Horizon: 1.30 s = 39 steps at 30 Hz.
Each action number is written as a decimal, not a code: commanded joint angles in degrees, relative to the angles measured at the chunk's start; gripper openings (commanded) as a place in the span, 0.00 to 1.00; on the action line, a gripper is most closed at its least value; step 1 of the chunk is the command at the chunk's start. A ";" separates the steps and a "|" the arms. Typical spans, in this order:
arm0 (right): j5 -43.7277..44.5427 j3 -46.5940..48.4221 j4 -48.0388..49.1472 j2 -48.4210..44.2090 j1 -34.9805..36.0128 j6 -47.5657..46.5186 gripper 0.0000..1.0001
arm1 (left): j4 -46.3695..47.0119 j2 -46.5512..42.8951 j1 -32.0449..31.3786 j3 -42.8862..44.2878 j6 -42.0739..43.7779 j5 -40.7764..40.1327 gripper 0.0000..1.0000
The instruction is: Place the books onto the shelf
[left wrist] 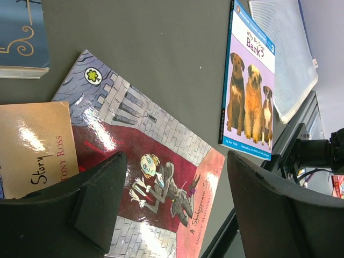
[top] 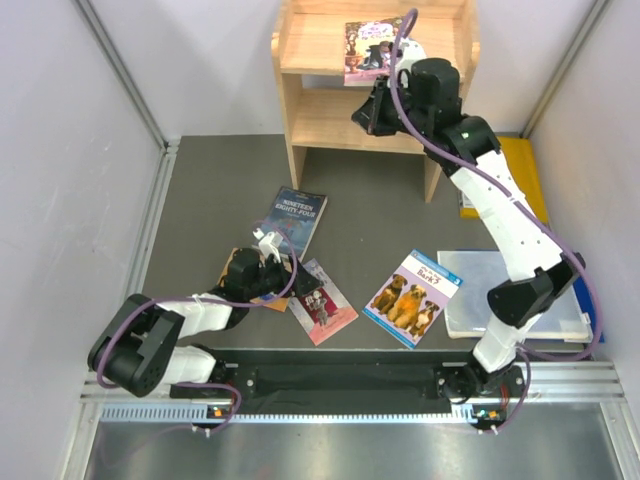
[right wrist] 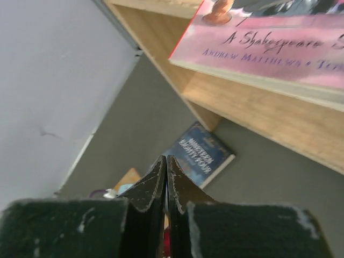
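The pale wooden shelf stands at the back, with a pink-covered book lying on its upper tier. My right gripper hovers just in front of that tier, shut on nothing; the pink book sits above it on the shelf. On the grey table lie the dark blue book, the red-covered book and the dog book. An orange book is partly under my left arm. My left gripper is open above the red-covered book.
A yellow folder and a clear plastic sheet lie at the right, under the right arm. White walls close in both sides. A metal rail runs along the near edge.
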 commanded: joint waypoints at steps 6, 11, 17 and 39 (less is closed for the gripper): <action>21.16 14.61 -9.69 9.85 1.09 -11.53 0.00 | 3.30 -0.31 -0.46 -0.06 1.19 0.54 0.80; 22.13 15.40 -6.26 11.36 1.35 -11.97 0.00 | 2.77 -0.67 -0.46 0.03 1.46 0.36 0.80; 25.82 15.67 -1.61 11.89 3.20 -13.90 0.00 | 2.33 -1.19 -0.37 -0.06 1.54 0.01 0.80; 28.02 17.07 9.56 17.43 4.60 -16.37 0.00 | -0.13 -3.04 -0.46 -0.32 2.42 -0.78 0.80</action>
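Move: The book on the top shelf has its middle some 19 cm ahead of the right hand, about 4 cm to its right and 5 cm below. The top board under it is centred about 20 cm ahead, 4 cm right and 7 cm below; the shelf's left side panel stands roughly 19 cm ahead and 16 cm left, about 10 cm below. From the left hand that book lies about 36 cm ahead, 14 cm right and 30 cm above. Fingers still shut, the right hand reaches about 10 cm forward, dipping, rising, dipping, and pushes the book's near edge. ##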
